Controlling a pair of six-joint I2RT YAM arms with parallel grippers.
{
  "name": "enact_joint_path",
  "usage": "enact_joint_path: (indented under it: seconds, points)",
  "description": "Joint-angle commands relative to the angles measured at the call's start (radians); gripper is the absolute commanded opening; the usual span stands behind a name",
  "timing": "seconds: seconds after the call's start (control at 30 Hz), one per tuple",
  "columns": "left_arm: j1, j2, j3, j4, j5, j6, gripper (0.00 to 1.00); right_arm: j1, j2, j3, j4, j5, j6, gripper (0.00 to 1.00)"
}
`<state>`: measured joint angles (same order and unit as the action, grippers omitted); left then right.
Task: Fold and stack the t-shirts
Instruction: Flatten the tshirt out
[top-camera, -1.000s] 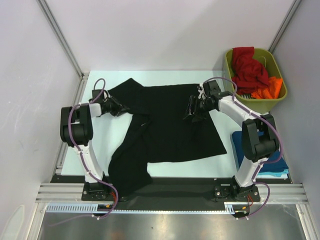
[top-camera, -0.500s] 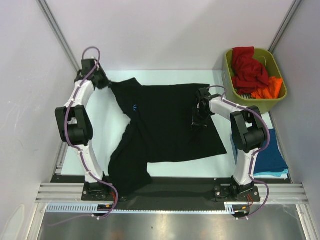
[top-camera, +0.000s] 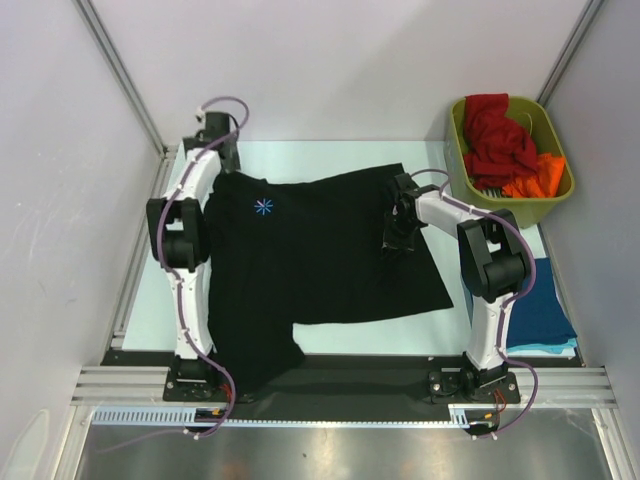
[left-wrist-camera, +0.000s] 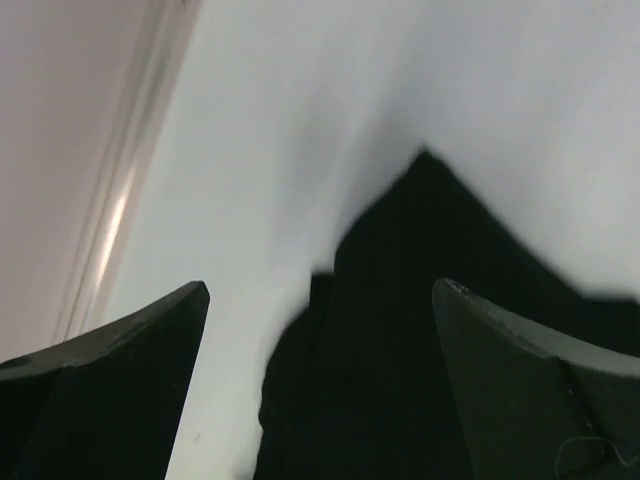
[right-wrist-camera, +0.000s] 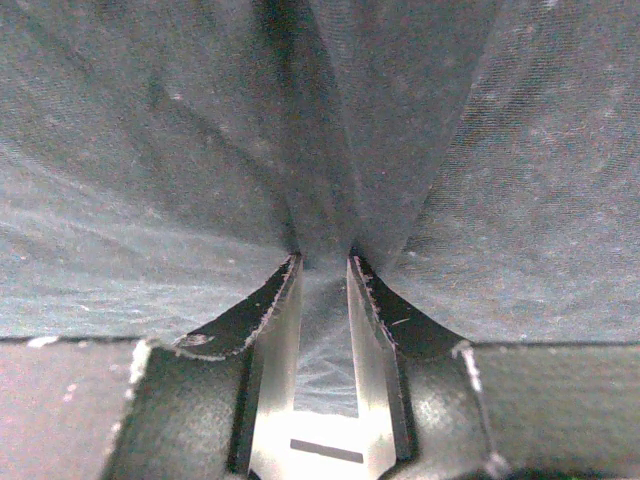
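Observation:
A black t-shirt (top-camera: 320, 250) with a light-blue starburst print (top-camera: 264, 207) lies spread over the table, its lower left part hanging past the near edge. My left gripper (top-camera: 222, 158) hovers at the shirt's far left corner. In the left wrist view it (left-wrist-camera: 320, 290) is wide open over a black cloth corner (left-wrist-camera: 430, 300), holding nothing. My right gripper (top-camera: 394, 236) rests on the shirt's right side, and its jaws (right-wrist-camera: 323, 262) are shut on a pinched ridge of the black cloth (right-wrist-camera: 330, 150).
An olive-green bin (top-camera: 553, 203) at the far right holds red (top-camera: 495, 135) and orange (top-camera: 540, 175) shirts. A folded dark blue and teal stack (top-camera: 545, 315) lies at the table's right edge. Walls stand close on both sides.
My left gripper pulled the shirt's left corner outward and back, then opened and let it go; the shirt now lies flatter with the print showing. The right gripper closed on the cloth and stayed.

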<state>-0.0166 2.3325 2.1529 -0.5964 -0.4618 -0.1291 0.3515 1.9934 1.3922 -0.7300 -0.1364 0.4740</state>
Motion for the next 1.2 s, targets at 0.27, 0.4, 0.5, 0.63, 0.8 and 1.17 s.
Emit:
enact_joint_path:
  seconds: [0.27,0.4,0.5,0.63,0.8,1.17]
  points:
    - [0.174,-0.773,-0.867,-0.068,0.107,-0.369,0.88,-0.025,-0.073,0.010,-0.048,0.123,-0.083,0.36]
    - [0.366,-0.825,-1.097,-0.008,0.398,-0.431,0.81,-0.051,-0.084,0.010,-0.043,0.075,-0.112,0.42]
    - [0.441,-0.765,-1.151,0.081,0.673,-0.377,0.90,-0.052,-0.096,-0.004,-0.042,0.047,-0.129,0.49]
    - [0.437,-0.700,-1.185,0.170,0.880,-0.351,0.92,-0.059,-0.108,-0.039,-0.025,0.011,-0.127,0.53]
    - [0.426,-0.664,-1.205,0.194,0.934,-0.314,0.95,-0.060,-0.125,-0.065,-0.002,-0.011,-0.140,0.54]
    - [0.382,-0.656,-1.229,0.187,0.924,-0.340,0.51,-0.069,-0.156,-0.090,0.029,-0.051,-0.133,0.54]
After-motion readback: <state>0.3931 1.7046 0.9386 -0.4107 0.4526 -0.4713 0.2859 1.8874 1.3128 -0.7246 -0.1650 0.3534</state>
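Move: The shirt's left edge, halfway down its side, is where the left hand is headed: some 26 cm back from that hand, about 3 cm to its right and 12 cm below. The shirt's far left corner lies just 2 cm ahead and 6 cm right of the left hand, the blue mark 10 cm back and 17 cm right, both equally low. From the right hand, that left edge is about 44 cm left and 3 cm back; the shirt's right edge is 8 cm to its right, level with it. The shirt's left edge is reached by the wide-open left hand, which sweeps about 26 cm back, bowing out to its left before coming in right and down some 10 cm; its fingers swing round nearly 60 degrees to point down and rightwards, then half close around the edge fold. On the shirt's right part, the right hand slides about 3 cm right, opens somewhat and eases up slightly. ##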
